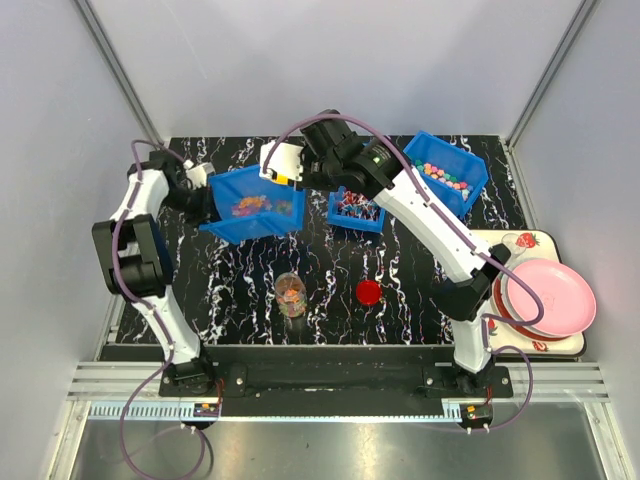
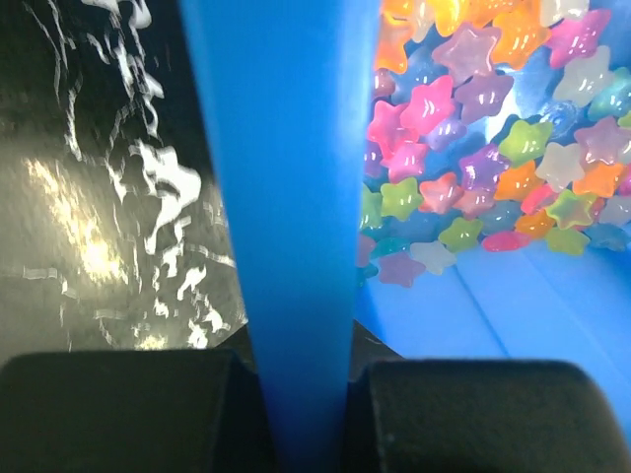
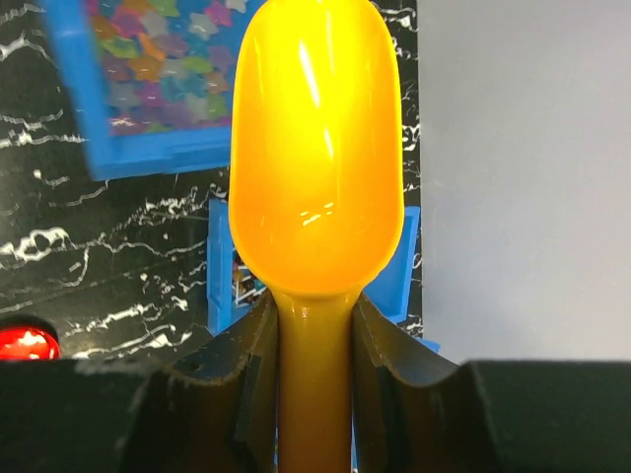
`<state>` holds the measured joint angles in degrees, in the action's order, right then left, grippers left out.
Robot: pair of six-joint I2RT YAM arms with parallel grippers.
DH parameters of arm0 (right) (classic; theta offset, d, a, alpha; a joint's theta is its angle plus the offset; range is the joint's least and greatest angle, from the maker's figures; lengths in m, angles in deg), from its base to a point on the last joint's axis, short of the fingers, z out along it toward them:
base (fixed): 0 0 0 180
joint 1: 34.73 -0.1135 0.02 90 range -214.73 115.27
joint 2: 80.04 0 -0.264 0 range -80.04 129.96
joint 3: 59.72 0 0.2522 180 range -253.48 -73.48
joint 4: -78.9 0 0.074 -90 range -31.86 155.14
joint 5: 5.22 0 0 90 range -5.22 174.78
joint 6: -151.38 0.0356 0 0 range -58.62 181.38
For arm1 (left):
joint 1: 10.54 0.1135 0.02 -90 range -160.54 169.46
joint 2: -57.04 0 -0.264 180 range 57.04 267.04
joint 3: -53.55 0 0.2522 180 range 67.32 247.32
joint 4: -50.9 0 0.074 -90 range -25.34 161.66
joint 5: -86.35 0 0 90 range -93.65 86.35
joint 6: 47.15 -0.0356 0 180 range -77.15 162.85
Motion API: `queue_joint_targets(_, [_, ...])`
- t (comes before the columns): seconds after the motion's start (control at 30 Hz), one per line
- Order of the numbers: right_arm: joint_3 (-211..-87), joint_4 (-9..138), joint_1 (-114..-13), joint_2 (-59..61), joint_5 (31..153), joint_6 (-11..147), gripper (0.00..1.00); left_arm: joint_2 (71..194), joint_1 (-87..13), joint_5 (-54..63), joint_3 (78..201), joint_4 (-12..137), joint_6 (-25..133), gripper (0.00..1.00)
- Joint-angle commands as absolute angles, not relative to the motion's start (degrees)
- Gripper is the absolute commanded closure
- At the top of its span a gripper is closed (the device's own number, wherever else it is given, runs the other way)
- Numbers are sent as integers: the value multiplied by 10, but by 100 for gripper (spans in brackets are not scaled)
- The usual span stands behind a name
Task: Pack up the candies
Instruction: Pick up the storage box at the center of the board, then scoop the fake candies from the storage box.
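Observation:
My left gripper (image 2: 301, 394) is shut on the side wall of a blue bin (image 1: 250, 205), which is tipped up off the table. Pastel star-shaped candies (image 2: 473, 148) lie heaped inside it. My right gripper (image 3: 315, 335) is shut on the handle of a yellow scoop (image 3: 315, 148) whose bowl shows no candies. In the top view that gripper (image 1: 285, 165) hovers at the bin's back right corner. A second blue bin (image 1: 357, 210) holds red-and-white wrapped candies, and a third (image 1: 450, 175) holds small pastel balls. A clear jar (image 1: 291, 295) with some candies inside stands in front.
A flat round red lid (image 1: 368, 292) lies on the black marbled table to the right of the jar. Pink plates (image 1: 545, 300) are stacked on a tray at the right edge. Grey walls close in the back and both sides.

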<state>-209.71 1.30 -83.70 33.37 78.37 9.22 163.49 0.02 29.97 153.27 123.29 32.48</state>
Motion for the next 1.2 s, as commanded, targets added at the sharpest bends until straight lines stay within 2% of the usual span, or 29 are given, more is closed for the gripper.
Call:
queue_joint_targets(0.0, [-2130,44,-836,317,805,132,100,1693,34,472,1623,1329,321,100])
queue_joint_targets(0.3, [-2114,44,-837,312,808,128,100,1713,28,551,1653,1423,250,100])
queue_joint_targets(0.6, [-2108,-12,-838,332,783,84,100,1608,22,313,1575,1245,336,100])
queue_joint_targets(0.8, [-2107,-63,-853,357,771,51,100,1564,3,209,1534,1187,351,100])
queue_joint_targets(1.03, [-2115,-77,-864,414,737,17,100,1544,-43,193,1498,1169,355,100])
queue_joint_targets(1.17, [-2163,-104,-868,465,733,-1,100,1538,-55,189,1485,1163,359,100])
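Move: The left hand already pinches the storage box by its left end; the middle of the box lies about 9 cm to its right, 1 cm ahead and 3 cm lower. From the right hand, which holds the yellow scoop, the storage box is some 14 cm left, level fore-and-aft and 22 cm below. The lollipop box stands about 3 cm ahead and 8 cm right, the jar 19 cm back and 6 cm left, both nearly 28 cm below. Left tips the pinched box's right end up, then down 30 degrees; right lowers its scoop about 9 cm. ##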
